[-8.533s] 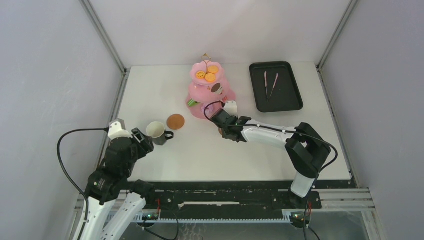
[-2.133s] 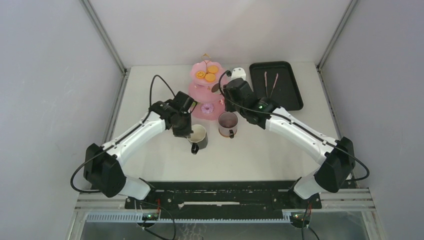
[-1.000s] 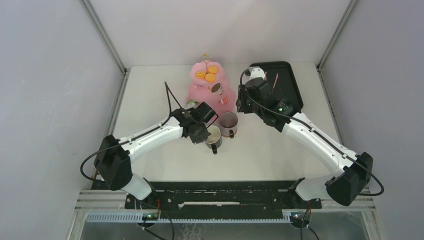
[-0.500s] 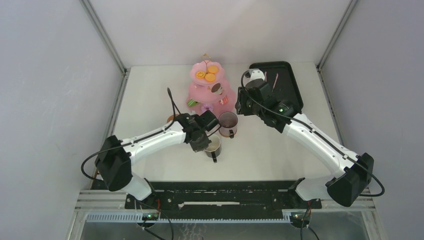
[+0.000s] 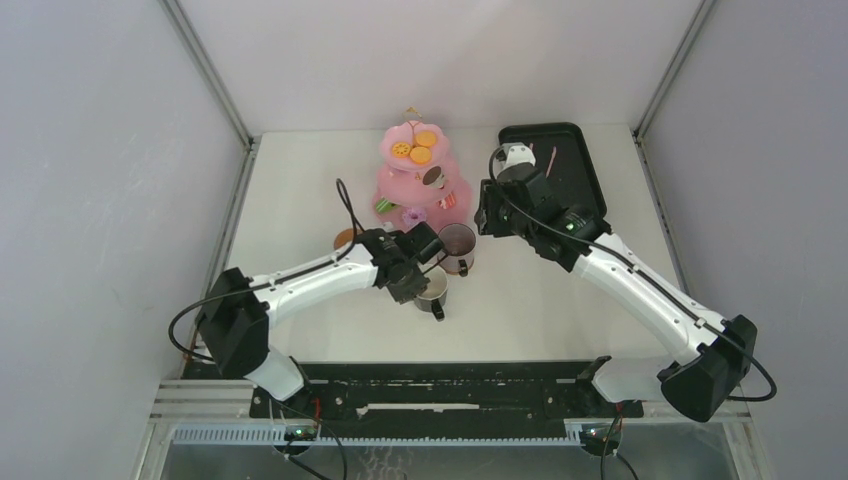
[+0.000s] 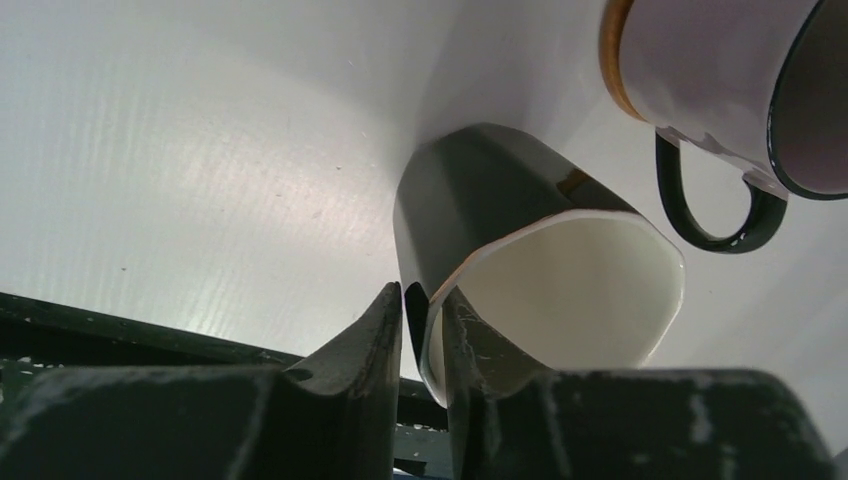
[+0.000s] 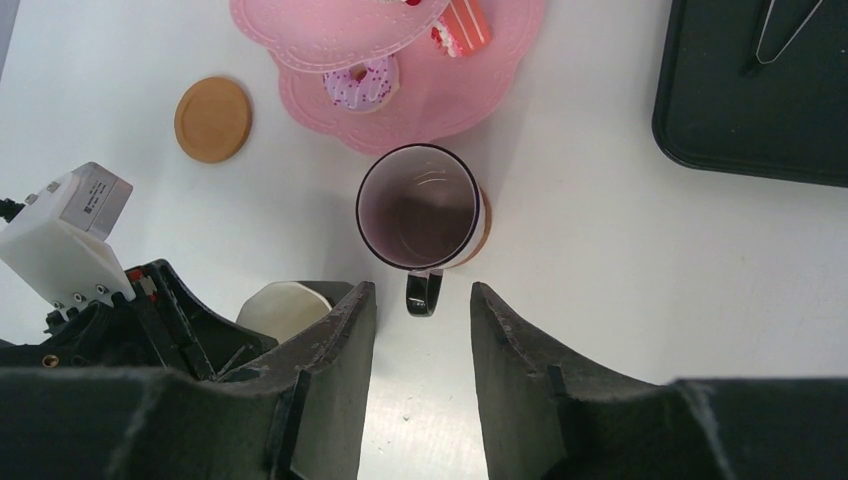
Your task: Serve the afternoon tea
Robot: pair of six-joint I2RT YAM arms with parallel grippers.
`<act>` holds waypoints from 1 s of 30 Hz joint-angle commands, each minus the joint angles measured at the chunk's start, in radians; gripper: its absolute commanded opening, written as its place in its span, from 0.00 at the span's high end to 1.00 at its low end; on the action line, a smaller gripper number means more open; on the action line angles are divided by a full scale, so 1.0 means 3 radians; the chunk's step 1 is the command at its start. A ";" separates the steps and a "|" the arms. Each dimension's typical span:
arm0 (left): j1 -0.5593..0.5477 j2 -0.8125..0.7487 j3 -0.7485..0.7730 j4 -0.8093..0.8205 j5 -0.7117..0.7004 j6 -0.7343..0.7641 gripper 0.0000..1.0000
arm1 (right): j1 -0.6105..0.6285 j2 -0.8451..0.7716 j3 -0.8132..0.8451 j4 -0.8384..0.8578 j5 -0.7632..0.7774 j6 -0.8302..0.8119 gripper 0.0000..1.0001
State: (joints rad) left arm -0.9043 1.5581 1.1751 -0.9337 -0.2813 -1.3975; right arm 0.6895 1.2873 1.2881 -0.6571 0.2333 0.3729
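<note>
The pink three-tier cake stand (image 5: 398,186) with toy pastries stands at the back middle. In front of it a dark mug (image 5: 457,243) sits on a brown coaster (image 7: 484,226). A second dark mug with a cream inside (image 5: 433,290) stands on the bare table just in front of the first. My left gripper (image 5: 413,280) straddles its rim (image 6: 425,300), one finger inside and one outside, with a sliver of slack, so it is open. My right gripper (image 5: 487,215) hovers open and empty, high above the first mug (image 7: 418,208). The other coaster (image 5: 343,239) lies bare to the left.
A black tray (image 5: 572,150) holding thin tongs (image 7: 790,25) sits at the back right, partly under my right arm. A pink doughnut (image 7: 362,80) and a red cake slice (image 7: 463,22) lie on the stand's lower tier. The table's near edge runs in front of the cream mug.
My left gripper brought the cream mug slightly nearer and rightward, then loosened its jaws on the rim. My right arm rose well up.
</note>
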 commanded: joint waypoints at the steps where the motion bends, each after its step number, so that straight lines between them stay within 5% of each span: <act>1: -0.0048 0.0017 0.0100 0.0067 -0.0030 -0.0131 0.72 | 0.0008 -0.0138 -0.0019 0.0029 -0.0005 0.0043 0.52; 11: -0.0049 -0.0028 0.0419 -0.0140 -0.0264 -0.0023 0.46 | 0.0003 -0.0149 -0.0014 0.0077 -0.0045 -0.0009 0.52; 18: -0.0049 -0.0443 0.0709 -0.0397 -0.0597 0.0092 0.39 | -0.0018 -0.0130 0.0084 0.0050 -0.0031 -0.0061 0.51; 24: 0.0011 -0.1169 0.0361 -0.0473 -0.1282 -0.0137 0.36 | -0.0023 -0.0023 0.0223 0.0044 -0.0009 -0.0102 0.51; 30: 0.0713 -0.1464 -0.0194 -0.0116 -0.1290 0.0184 0.35 | -0.0023 0.0093 0.0331 0.0102 0.0040 -0.0142 0.52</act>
State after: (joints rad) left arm -0.8127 1.1233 1.2194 -1.0325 -0.6064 -1.4094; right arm 0.6868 1.2968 1.3331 -0.6582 0.2268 0.3553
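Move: The grey mug with the white inside has its left rim between the left fingertips; its middle lies about 1 cm ahead of the left hand, 4 cm to the right and 4 cm down. The lilac mug stands some 10 cm ahead and 10 cm right, at the same depth, and the empty coaster lies about 13 cm ahead and 13 cm left, 9 cm below. From the right hand, the grey mug is about 8 cm back, 9 cm left and 20 cm down. The grey mug's rim, still straddled by the already loosening left fingers, is let go: they spread from about a fifth to two thirds open, at first with the hand nearly in place. Then the left hand lifts off some 14 cm, easing a little forward, and late in the climb swings about 9 cm left, away from both mugs, while the wrist tips its fingers up by nearly 30 degrees and turns slightly counter-clockwise. ##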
